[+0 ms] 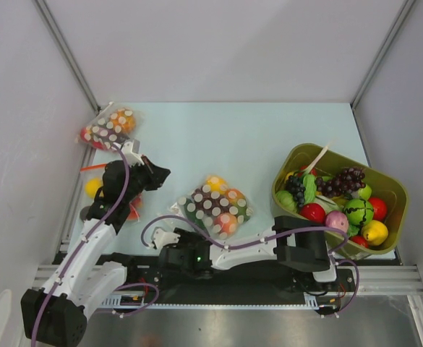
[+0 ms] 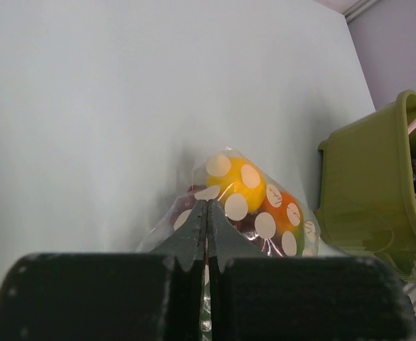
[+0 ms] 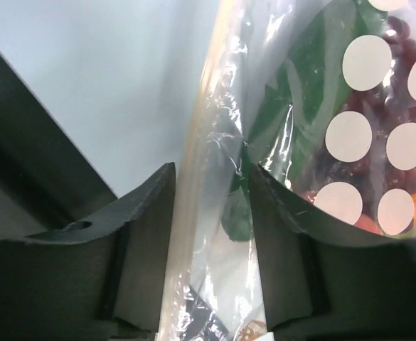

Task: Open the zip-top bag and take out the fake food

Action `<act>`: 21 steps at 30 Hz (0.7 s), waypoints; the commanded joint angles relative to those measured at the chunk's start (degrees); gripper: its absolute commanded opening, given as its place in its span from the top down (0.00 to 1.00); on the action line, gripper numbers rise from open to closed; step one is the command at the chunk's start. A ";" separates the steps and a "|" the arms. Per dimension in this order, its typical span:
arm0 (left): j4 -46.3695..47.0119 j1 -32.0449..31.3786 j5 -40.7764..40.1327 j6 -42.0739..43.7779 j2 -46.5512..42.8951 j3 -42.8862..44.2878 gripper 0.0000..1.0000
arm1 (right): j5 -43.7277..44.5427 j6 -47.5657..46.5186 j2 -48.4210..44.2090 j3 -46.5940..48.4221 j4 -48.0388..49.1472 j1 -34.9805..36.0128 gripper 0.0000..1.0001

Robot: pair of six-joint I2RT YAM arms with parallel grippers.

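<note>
The zip-top bag (image 1: 215,204) lies mid-table, clear with white dots. Fake food shows inside it: a yellow fruit (image 2: 232,185), an orange one (image 2: 280,207), dark grapes (image 3: 357,160) and a green piece (image 3: 293,85). My left gripper (image 1: 160,175) is shut at the bag's left side. In the left wrist view its tips (image 2: 208,206) overlap the bag's film (image 2: 166,227); whether they pinch it I cannot tell. My right gripper (image 1: 169,237) reaches in from the near side. It (image 3: 209,170) is open, and the bag's crumpled edge strip (image 3: 200,142) fills the gap between its fingers.
A green bin (image 1: 298,155) full of plastic fruit stands at the right; its wall (image 2: 364,185) shows in the left wrist view. A second dotted bag (image 1: 110,126) lies at the back left. A yellow fruit (image 1: 92,188) sits in another clear bag by the left wall.
</note>
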 commanded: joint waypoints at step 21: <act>11.98 0.36 14.40 -1.26 -10.26 -5.63 0.42 | -25.33 5.66 -23.73 -9.70 14.51 -24.06 1.00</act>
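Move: The right hand's open fingers already straddle the zip-top bag's zip edge, right at the fingertips. The cucumber in the bag lies some 7 cm ahead and 2 cm to the right, and the bag's middle about 9 cm ahead and 9 cm right, both at nearly hand height; the orange-zip bag is 14 cm ahead and 21 cm left. From the left hand, that zip edge lies about 13 cm back, 3 cm right and 16 cm below. Right pinches the zip edge, carrying it about 10 cm forward and up; left rises 5 cm, opening. ##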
